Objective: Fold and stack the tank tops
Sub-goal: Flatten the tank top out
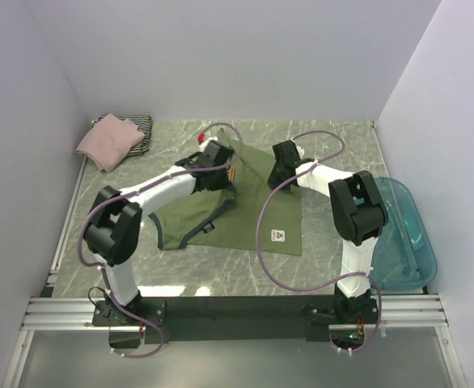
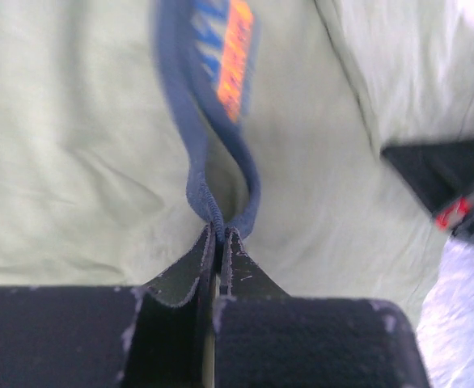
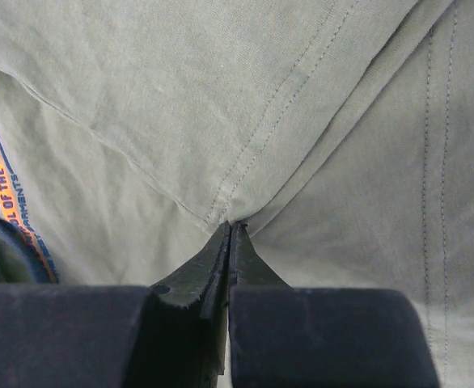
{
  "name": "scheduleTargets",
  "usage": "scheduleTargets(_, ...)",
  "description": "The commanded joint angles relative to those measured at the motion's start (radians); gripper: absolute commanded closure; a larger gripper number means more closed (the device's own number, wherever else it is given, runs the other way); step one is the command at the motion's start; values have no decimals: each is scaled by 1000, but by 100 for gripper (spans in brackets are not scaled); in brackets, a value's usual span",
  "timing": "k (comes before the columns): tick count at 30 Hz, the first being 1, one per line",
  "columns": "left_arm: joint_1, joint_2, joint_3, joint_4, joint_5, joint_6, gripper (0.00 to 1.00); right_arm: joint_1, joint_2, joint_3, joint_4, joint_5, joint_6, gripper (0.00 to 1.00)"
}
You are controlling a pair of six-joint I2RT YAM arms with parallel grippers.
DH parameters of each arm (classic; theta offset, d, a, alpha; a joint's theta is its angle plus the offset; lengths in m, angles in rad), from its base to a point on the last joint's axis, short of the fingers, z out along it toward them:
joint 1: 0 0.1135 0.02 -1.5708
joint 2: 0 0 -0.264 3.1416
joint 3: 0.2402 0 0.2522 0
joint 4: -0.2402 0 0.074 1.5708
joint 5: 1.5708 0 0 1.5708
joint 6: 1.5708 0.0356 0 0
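The olive-green tank top (image 1: 257, 202) with navy trim lies spread in the middle of the table, partly folded. My left gripper (image 1: 219, 164) is over its middle, shut on the navy-trimmed edge (image 2: 209, 206), beside the blue-orange print (image 2: 233, 56). My right gripper (image 1: 281, 162) is at the far right part, shut on a fold of olive cloth (image 3: 233, 212) where seams meet. A pale pink tank top (image 1: 107, 141) lies folded at the back left on a striped one (image 1: 140, 125).
A translucent teal plastic tub (image 1: 403, 234) sits at the right table edge by the right arm. Purple cables loop over both arms. Grey walls close in the back and both sides.
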Motion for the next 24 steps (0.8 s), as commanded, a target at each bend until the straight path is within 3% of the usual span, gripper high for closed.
scheduleTargets(1, 89, -105, -16, 38, -23, -26, 99, -15, -67, 28, -7, 8, 5, 100)
scheduleTargets(12, 321, -61, 140, 127, -114, 75, 99, -148, -42, 264, -87, -56, -4, 100)
scheduleTargets(24, 536, 177, 348, 338, -23, 189, 99, -277, 269, 720, -70, -114, -35, 100)
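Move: My left hand, shut on the navy-trimmed strap some 8 cm above the table, has its far-left table spot about 19 cm ahead and 22 cm left; the folded stack is roughly 14 cm ahead and 38 cm left, the orange print about 4 cm straight ahead. My right hand, pinching a green fold just above the table, has its far-right spot 16 cm ahead and 8 cm right; the white label is 15 cm back and 2 cm right of it, the teal bin 14 cm back and 38 cm right. I spread the tank top with both grips kept shut: my left hand sweeps the strap about 22 cm left and 19 cm forward towards the folded stack, rising some 9 cm and turning about 25 degrees counter-clockwise. After a brief lag my right hand draws the pinched fold some 16 cm forward, lifting 12 cm and going 8 cm right. Both hands' fingers tip upward on the way. ##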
